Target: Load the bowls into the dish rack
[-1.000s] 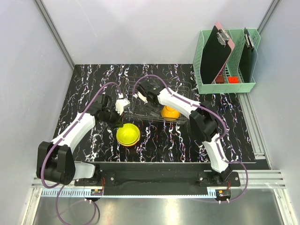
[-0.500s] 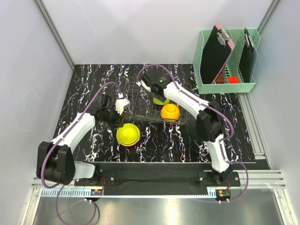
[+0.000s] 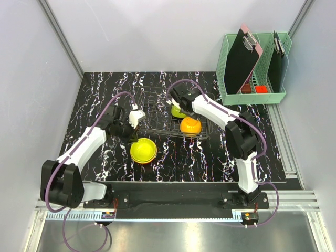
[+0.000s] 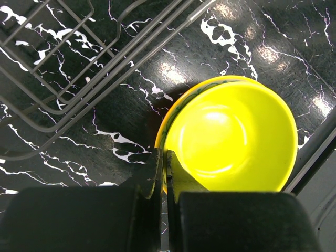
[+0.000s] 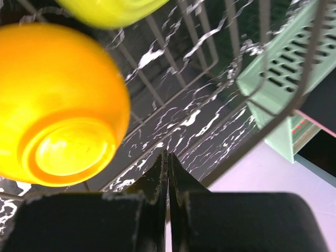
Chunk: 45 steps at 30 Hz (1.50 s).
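Note:
The wire dish rack stands mid-table. In it an orange bowl lies upside down, with a lime green bowl just behind it. My right gripper hovers over the rack beside the green bowl. In the right wrist view this gripper is shut and empty, with the orange bowl at its left. A yellow-green bowl sits on the table in front of the rack. My left gripper is shut on that bowl's back-left rim, one finger inside and one outside.
A mint-green plastic basket with black clipboards and small red pieces stands at the back right, and its slotted wall shows beyond the rack wires. Grey walls close in the black marbled table on three sides.
My right gripper shut and moved right. The left gripper has stayed shut on the yellow-green bowl's rim.

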Each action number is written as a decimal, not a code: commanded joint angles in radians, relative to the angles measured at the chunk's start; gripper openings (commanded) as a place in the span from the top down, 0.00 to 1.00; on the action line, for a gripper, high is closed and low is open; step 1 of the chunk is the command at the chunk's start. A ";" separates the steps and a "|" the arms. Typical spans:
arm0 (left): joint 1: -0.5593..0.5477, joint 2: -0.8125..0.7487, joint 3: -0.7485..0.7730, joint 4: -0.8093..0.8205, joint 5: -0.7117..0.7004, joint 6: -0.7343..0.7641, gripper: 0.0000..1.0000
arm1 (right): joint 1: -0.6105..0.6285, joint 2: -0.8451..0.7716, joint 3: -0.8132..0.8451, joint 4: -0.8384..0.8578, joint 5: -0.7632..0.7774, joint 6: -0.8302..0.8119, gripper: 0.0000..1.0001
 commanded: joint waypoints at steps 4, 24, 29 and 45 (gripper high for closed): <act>0.003 -0.072 0.048 0.023 0.008 -0.003 1.00 | 0.004 -0.021 -0.026 -0.002 -0.047 -0.007 1.00; 0.007 -0.080 0.040 0.021 0.008 0.004 1.00 | 0.078 0.092 0.141 -0.109 -0.290 0.056 1.00; 0.009 -0.078 0.042 0.021 0.011 0.005 1.00 | 0.101 0.114 0.184 -0.117 -0.288 0.059 1.00; 0.013 -0.093 0.060 0.015 0.025 0.004 1.00 | 0.047 0.057 0.202 -0.086 -0.145 0.074 1.00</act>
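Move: My right hand is just right of the orange bowl, which stands tilted in the rack about 8 cm to my left, 5 cm back and 5 cm lower. The green bowl is some 13 cm to my left and 2 cm ahead; the rack's front rail runs behind the orange bowl, 10 cm back and 8 cm left of my hand. From my left hand, the orange bowl lies roughly 24 cm right and 6 cm ahead. With my right fingers still shut, I sink a little while drawing back, then sweep about 7 cm left, still easing down and back, and push the orange bowl's right side along the rack. My wrist tips some 15 degrees so the fingers point more steeply down. Then I reverse gently, about 2 cm forward with a small rise and drift right, the tilt half undone. ##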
